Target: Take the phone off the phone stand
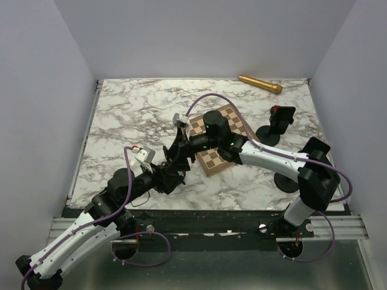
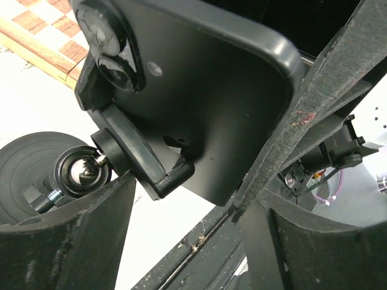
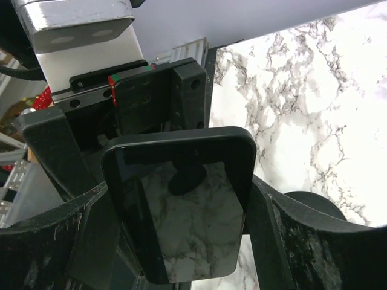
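Note:
The black phone (image 1: 179, 152) sits in the black phone stand (image 2: 151, 163), held up above the middle of the marble table, its back against the cradle. In the left wrist view the phone's back (image 2: 205, 103), the stand's ball joint and its round base (image 2: 27, 172) show. My left gripper (image 1: 170, 174) (image 2: 187, 205) is open around the cradle, one finger by the ball joint, the other against the phone's edge. In the right wrist view the phone's screen (image 3: 181, 205) faces the camera. My right gripper (image 1: 183, 145) (image 3: 175, 187) is shut on the phone's two long edges.
A wooden chessboard (image 1: 227, 154) lies just right of the phone, under my right arm. A second black stand (image 1: 275, 124) is at the right. A dark disc (image 1: 287, 181) lies near my right arm. A gold cylinder (image 1: 260, 83) is at the back edge.

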{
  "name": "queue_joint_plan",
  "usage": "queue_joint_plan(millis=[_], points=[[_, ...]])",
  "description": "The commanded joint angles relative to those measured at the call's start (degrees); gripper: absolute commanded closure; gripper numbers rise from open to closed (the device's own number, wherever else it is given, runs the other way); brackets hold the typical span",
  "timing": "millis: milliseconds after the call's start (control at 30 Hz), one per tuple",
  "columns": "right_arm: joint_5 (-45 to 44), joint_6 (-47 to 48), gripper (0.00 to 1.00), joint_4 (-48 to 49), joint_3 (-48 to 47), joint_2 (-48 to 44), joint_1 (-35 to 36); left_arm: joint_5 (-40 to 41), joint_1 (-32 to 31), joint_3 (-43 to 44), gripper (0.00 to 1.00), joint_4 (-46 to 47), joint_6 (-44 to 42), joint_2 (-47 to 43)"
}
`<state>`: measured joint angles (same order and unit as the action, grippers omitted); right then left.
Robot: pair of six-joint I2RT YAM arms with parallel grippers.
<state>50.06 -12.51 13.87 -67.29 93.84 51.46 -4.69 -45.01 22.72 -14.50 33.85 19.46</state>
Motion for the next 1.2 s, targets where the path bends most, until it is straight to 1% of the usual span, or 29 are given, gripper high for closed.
queue_joint_plan(millis=[0,33,100,133,367,500,733,900,1033,1100,1167], points=[[-1.2,-6.7,0.99,1.2,1.1,-1.6,3.7,0.0,0.0,-0.1,0.19,-4.4,-0.7,-0.6],[-2.3,-6.9,0.99,1.1,1.1,-1.7,3.7,0.2,0.0,0.3,0.11,-4.7,-0.7,-0.8],[-5.4,-7.8,0.99,0.4,0.8,-1.9,3.7,0.6,0.0,1.7,0.02,-5.5,-0.9,-0.6],[-6.7,-8.2,0.99,0.0,0.7,-2.1,3.8,0.7,0.0,2.5,0.02,-5.7,-1.0,-0.3],[-12.7,-9.1,0.99,-2.2,0.9,-3.7,3.8,2.1,0.1,9.0,0.01,-8.2,-2.5,1.6],[-16.8,-10.1,0.99,-3.6,1.6,-6.2,3.8,4.2,0.0,9.9,0.01,-10.2,-2.1,1.0],[-17.9,-12.8,0.99,-4.6,2.2,-10.1,3.7,2.1,0.0,11.1,0.01,-11.2,-2.0,0.3],[-21.0,-14.1,0.99,-6.1,1.5,-12.2,3.8,5.7,0.0,15.1,0.01,-15.1,-4.0,0.1],[-27.8,-15.2,0.99,-9.2,-0.4,-12.4,3.8,7.9,0.0,18.5,0.01,-14.9,-6.1,0.2],[-33.9,-16.4,0.99,-11.4,-1.6,-12.3,3.8,8.1,0.0,20.4,0.04,-14.2,-6.9,1.2],[-41.4,-18.0,0.99,-15.9,-3.4,-12.0,3.8,8.2,0.0,22.6,0.09,-13.8,-7.0,3.3]])
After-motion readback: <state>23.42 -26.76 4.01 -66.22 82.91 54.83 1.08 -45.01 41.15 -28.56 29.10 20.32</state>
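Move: The stand's clamp sits just past the left hand's parted fingers, about 3 cm ahead and 1 cm above, with its round base some 6 cm ahead and 11 cm below. The phone, at the clamp, is about 2 cm ahead, 3 cm right and 4 cm above the left hand. The right hand already grips it, the phone's middle about 4 cm to that hand's left; the clamp lies roughly 5 cm left and 3 cm below the right hand. Left hand opens wider, rising 9 cm from the clamp; right keeps the phone, lifting 3 cm and turning clockwise. ##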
